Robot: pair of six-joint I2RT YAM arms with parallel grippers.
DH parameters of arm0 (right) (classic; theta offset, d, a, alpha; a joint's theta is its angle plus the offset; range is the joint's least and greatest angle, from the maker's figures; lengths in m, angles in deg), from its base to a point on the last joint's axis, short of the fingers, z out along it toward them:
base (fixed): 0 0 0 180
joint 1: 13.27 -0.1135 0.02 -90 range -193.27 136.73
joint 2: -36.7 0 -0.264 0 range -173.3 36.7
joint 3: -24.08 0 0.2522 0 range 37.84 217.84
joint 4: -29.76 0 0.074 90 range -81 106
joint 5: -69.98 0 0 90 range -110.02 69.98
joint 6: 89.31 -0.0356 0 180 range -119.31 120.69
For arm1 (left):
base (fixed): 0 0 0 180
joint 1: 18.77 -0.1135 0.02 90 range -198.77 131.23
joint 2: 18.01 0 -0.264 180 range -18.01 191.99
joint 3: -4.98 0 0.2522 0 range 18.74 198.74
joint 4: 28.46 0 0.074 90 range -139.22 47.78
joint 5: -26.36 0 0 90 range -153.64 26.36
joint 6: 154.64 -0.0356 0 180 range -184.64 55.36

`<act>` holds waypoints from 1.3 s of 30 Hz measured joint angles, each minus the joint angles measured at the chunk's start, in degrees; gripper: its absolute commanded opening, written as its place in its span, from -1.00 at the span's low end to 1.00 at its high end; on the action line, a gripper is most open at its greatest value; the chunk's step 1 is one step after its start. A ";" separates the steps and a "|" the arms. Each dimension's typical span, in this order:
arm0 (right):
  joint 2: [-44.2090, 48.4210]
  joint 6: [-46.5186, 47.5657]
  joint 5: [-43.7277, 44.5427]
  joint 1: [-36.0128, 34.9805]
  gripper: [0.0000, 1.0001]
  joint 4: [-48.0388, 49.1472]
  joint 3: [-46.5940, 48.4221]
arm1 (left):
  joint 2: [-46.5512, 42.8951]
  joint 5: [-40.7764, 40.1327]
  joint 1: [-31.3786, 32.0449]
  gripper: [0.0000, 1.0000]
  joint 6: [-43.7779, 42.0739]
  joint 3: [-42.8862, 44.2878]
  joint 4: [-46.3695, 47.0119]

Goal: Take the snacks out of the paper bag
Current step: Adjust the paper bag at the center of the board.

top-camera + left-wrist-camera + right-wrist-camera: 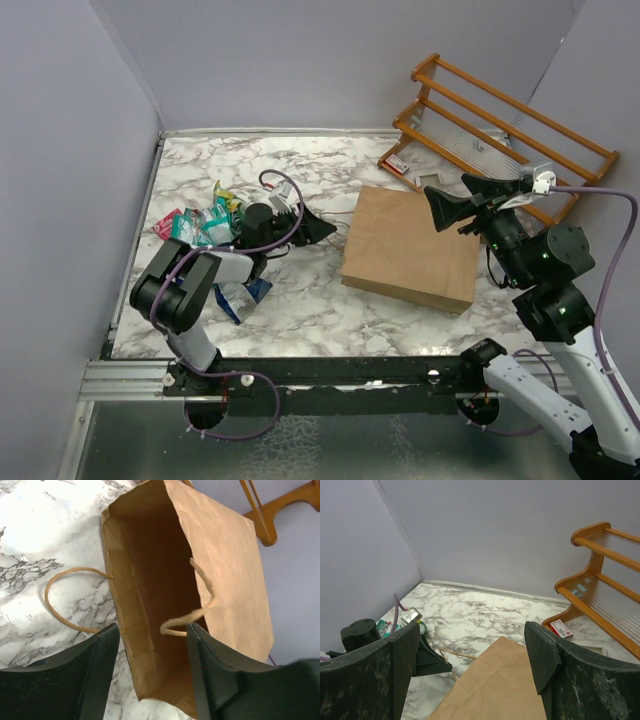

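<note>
The brown paper bag (410,250) lies flat on the marble table, its mouth facing left. My left gripper (322,228) is open and empty just outside that mouth. In the left wrist view the gripper (152,642) looks into the bag (225,555); the inside I can see holds no packet, and one loop handle (192,617) hangs across the opening. Several snacks (205,225) lie piled at the left, with a blue packet (243,295) nearer the front. My right gripper (442,207) is open and empty above the bag's far right part (500,690).
A wooden slatted rack (500,125) stands at the back right, also in the right wrist view (600,580). A small red and white packet (397,165) lies at its foot. Grey walls close the left and back sides.
</note>
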 measured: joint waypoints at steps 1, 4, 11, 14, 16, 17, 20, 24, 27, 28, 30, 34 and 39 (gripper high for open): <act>-0.02 0.00 0.02 0.00 0.72 -0.09 0.00 | 1.14 0.00 0.02 0.03 0.33 0.00 1.27; 0.09 0.09 0.04 0.00 0.72 -0.11 -0.09 | 4.33 0.07 0.00 -0.09 1.77 0.11 7.13; 0.85 0.59 0.09 0.00 0.73 -0.09 -0.22 | 9.44 0.96 0.00 -0.87 6.29 2.38 16.63; 0.83 0.68 0.09 0.00 0.73 -0.11 -0.39 | 9.25 1.49 0.00 -1.00 6.84 3.67 17.51; 0.83 0.83 0.09 0.00 0.73 -0.11 -0.39 | 8.02 1.84 0.02 -1.00 6.62 4.09 15.67; 0.85 0.87 0.11 0.00 0.73 -0.11 -0.39 | 7.04 1.95 0.00 -1.00 6.27 4.24 14.25; 0.85 0.98 0.17 0.00 0.73 -0.11 -0.42 | 0.50 1.77 0.02 -1.00 3.61 6.16 4.00; 1.07 0.98 0.17 0.00 0.73 -0.04 -1.18 | -8.52 0.13 0.74 -1.00 -1.68 12.74 -10.10; 1.01 0.96 0.17 0.00 0.73 -0.07 -1.60 | -12.33 -1.18 2.19 -1.00 -5.77 19.50 -18.60; 0.98 0.96 0.17 0.00 0.73 -0.07 -1.62 | -12.92 -1.60 2.89 -1.00 -7.08 21.77 -21.40; 0.96 0.96 0.17 0.00 0.73 -0.04 -1.64 | -13.22 -2.34 4.42 -1.00 -9.25 25.94 -25.83; 1.14 0.96 0.22 0.00 0.73 -0.09 -1.64 | -13.18 -4.37 8.22 -1.00 -13.38 32.74 -34.67; 2.19 0.96 0.63 0.00 0.73 -0.09 -1.64 | -11.76 -7.17 12.50 -1.00 -18.56 42.34 -44.22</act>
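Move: The bag's upper handle, sticking out from the mouth of the flat-lying paper bag, is just off the left hand's open fingertips, about 2 cm ahead, 3 cm to the right and about level. The bag's middle lies some 18 cm right, 3 cm back and 6 cm below that hand; the snack pile is about 21 cm to its left, 1 cm ahead and 10 cm below. From the right hand the handle is roughly 10 cm ahead, 17 cm left and 27 cm down. The left fingers shut on the upper handle after easing about 3 cm forward and right with a slight dip, already starting up as they close. Keeping that pinch, the hand pulls the handle up about 25 cm, bearing right and a little back late in the lift, as the wrist tilts the fingertips up by some 25 degrees. ##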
